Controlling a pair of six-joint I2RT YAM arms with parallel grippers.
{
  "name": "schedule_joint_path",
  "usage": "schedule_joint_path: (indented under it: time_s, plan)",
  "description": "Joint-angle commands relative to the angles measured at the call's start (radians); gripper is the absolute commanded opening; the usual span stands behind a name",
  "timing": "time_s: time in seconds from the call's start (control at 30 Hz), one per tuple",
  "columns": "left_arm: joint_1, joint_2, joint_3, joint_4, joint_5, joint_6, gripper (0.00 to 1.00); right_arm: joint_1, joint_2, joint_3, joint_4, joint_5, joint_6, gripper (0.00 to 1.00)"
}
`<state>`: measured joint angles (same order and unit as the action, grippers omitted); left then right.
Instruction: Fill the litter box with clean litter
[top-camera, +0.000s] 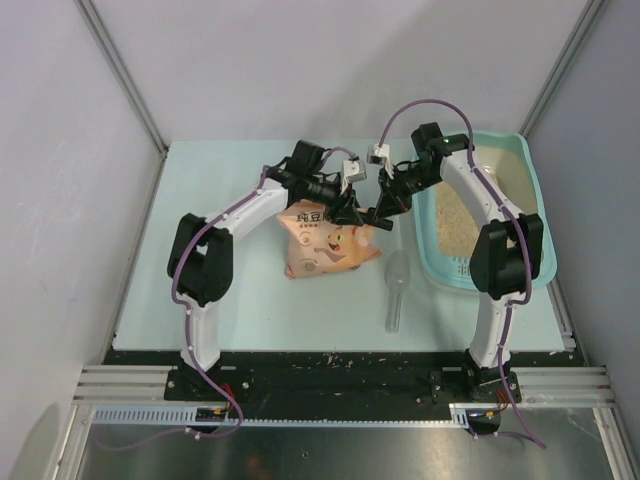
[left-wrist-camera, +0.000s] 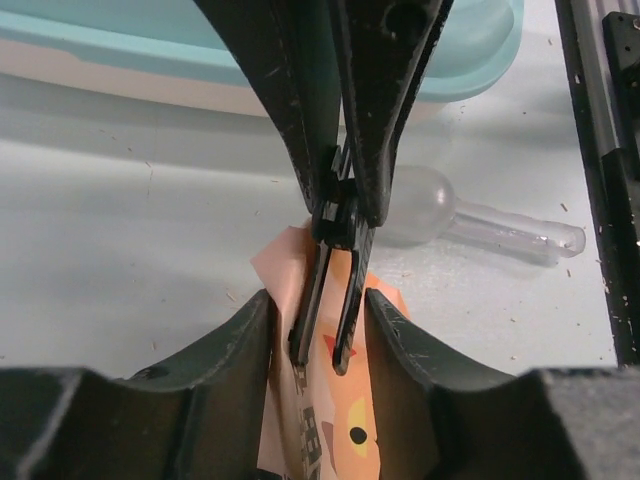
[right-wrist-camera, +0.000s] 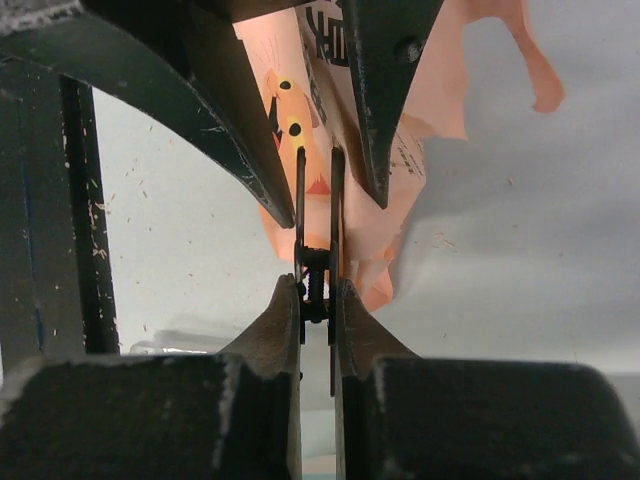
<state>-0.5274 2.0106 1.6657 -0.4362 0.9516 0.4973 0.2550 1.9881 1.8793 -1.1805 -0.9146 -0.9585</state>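
Observation:
The teal litter box (top-camera: 537, 190) stands at the right, with beige clean litter (top-camera: 452, 222) in it; its rim (left-wrist-camera: 480, 60) also crosses the top of the left wrist view. Both grippers meet over the top of the peach-pink cat bag (top-camera: 325, 250). A thin black clip (right-wrist-camera: 336, 200) sits on the bag's folded top (right-wrist-camera: 440, 80). My right gripper (right-wrist-camera: 317, 285) is shut on the clip's handles. My left gripper (left-wrist-camera: 318, 300) is open, its fingers standing either side of the bag (left-wrist-camera: 375, 400) and the clip's prongs (left-wrist-camera: 345, 300).
A clear plastic scoop (top-camera: 396, 290) lies on the table between the bag and the litter box, seen also in the left wrist view (left-wrist-camera: 430, 205). Litter crumbs dot the table's near edge. Grey walls close in the table at the left, right and back.

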Motion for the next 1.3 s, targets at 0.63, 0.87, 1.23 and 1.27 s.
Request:
schedule_joint_path:
  time_s: [0.63,0.87,1.23,1.27]
  plan:
    - [-0.005,-0.013,0.029,0.033,-0.027,0.009,0.22,-0.036,-0.064,0.096,-0.14,0.066,-0.23,0.0]
    - [-0.005,-0.013,0.034,0.034,-0.027,0.009,0.17,-0.013,-0.052,0.1,-0.153,0.095,-0.269,0.0]
    - [-0.005,-0.013,0.034,0.036,-0.016,0.007,0.12,-0.01,-0.083,0.084,-0.039,0.083,-0.209,0.0]
    - [-0.005,-0.013,0.032,0.034,-0.016,0.004,0.1,-0.01,-0.086,0.084,-0.034,0.086,-0.21,0.0]
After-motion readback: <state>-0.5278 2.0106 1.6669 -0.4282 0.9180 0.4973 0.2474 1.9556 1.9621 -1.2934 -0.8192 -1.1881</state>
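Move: The right hand already squeezes the black clip, its jaws reaching towards the left fingers. From this hand the bag's folded top lies about 8 cm left, level fore-and-aft and 3 cm lower. The litter box's middle is roughly 22 cm right and 14 cm below; the clear scoop is 15 cm back, 4 cm right and 16 cm below. The left hand, part open, has the bag's fold between its fingers, about 2 cm below its hand point. Right hand pulls the clip some 5 cm right and up, then halfway back; left closes on the bag. ##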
